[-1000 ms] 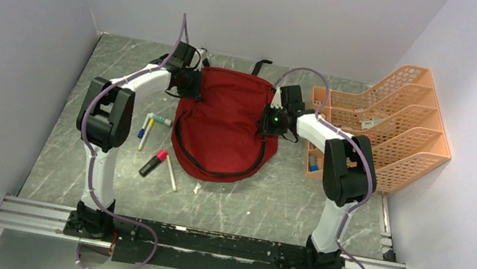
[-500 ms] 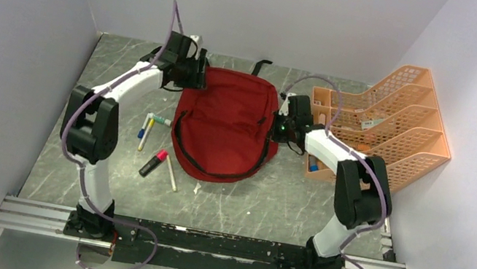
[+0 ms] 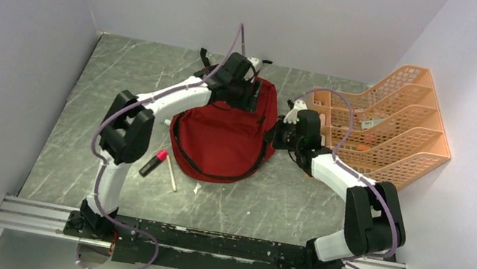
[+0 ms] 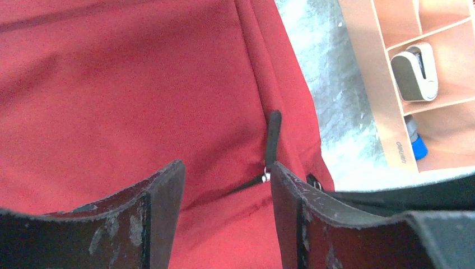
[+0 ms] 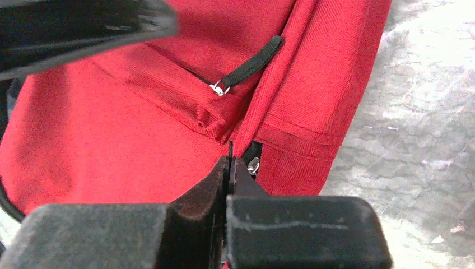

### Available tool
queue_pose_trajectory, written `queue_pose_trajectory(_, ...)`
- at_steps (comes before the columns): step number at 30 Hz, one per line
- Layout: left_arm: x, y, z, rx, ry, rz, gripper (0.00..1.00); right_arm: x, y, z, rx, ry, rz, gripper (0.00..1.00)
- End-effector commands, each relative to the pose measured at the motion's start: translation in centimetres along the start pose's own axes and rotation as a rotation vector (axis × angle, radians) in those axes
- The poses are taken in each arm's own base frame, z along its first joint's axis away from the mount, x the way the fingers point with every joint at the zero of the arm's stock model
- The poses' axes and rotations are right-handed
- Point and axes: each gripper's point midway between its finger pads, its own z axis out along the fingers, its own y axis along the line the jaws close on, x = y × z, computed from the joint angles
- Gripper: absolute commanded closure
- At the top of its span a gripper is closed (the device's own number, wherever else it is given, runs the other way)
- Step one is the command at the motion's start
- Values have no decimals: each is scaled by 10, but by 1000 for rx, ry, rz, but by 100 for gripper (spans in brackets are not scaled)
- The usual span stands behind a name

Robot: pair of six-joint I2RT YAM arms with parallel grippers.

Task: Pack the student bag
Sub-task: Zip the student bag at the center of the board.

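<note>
The student bag [image 3: 220, 139], dark red with black straps, lies flat in the middle of the table. My left gripper [image 3: 255, 97] reaches across its top right part. In the left wrist view this gripper [image 4: 227, 179] stands open just above the red fabric [image 4: 140, 84]. A black zipper pull [image 4: 273, 134] lies right beside its right finger. My right gripper [image 3: 278, 136] sits at the bag's right edge. In the right wrist view it [image 5: 228, 162] is shut on a thin black zipper pull [image 5: 229, 150]. A second black pull [image 5: 252, 63] lies on the fabric beyond it.
An orange mesh file organizer [image 3: 388, 128] stands at the right, close to my right arm, with a grey item [image 4: 414, 73] and a blue one [image 4: 417, 147] in its front compartments. A red-capped marker [image 3: 154, 163] and a white pen [image 3: 171, 173] lie left of the bag.
My left arm swung right from the bag's top left corner to its top right and opened. The right gripper shut at the bag's right edge and rose a little.
</note>
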Motion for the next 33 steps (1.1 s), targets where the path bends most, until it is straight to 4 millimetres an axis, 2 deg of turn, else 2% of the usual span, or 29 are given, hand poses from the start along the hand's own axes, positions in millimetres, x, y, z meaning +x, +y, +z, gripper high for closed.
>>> queue_pose_trajectory(1, -4, -11, 14, -14, 12, -11, 38, -10, 16, -10, -73, -69, -5, 100)
queue_pose_trajectory(5, -2, -31, 26, -10, 17, 34, 37, -9, 15, -15, -61, -89, -9, 100)
queue_pose_trajectory(10, 1, -44, 41, 3, 35, 60, 36, -7, 12, -17, -52, -105, 3, 100)
queue_pose_trajectory(16, -11, -65, 46, 56, 3, 70, 37, -7, 11, -21, -48, -136, 9, 100)
queue_pose_trajectory(25, 4, -57, 54, 18, 53, 62, 41, -26, 26, -38, -110, -242, -12, 100)
queue_pose_trajectory(29, 7, -59, 55, 30, 66, 62, 41, -33, 30, -44, -125, -280, -16, 100)
queue_pose_trajectory(33, 8, -66, 59, 63, 73, 53, 42, -31, 32, -43, -138, -274, -21, 100)
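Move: The bag's right edge, which the open left hand goes for, lies about 8 cm to its right, level fore and aft, and some 5 cm below. The small pocket puller is 4 cm right, 2 back and 6 below it; the main zip slider is 7 right, 8 back and 6 below. That slider sits right beside the right hand's shut fingertips, about 1 cm ahead, 1 right and 2 down, with the pocket puller roughly 5 ahead, 4 left and 3 below. Left hand crosses 8 cm right, open, towards the bag's edge; right, still pinching the main zip's puller, backs, then rises. ##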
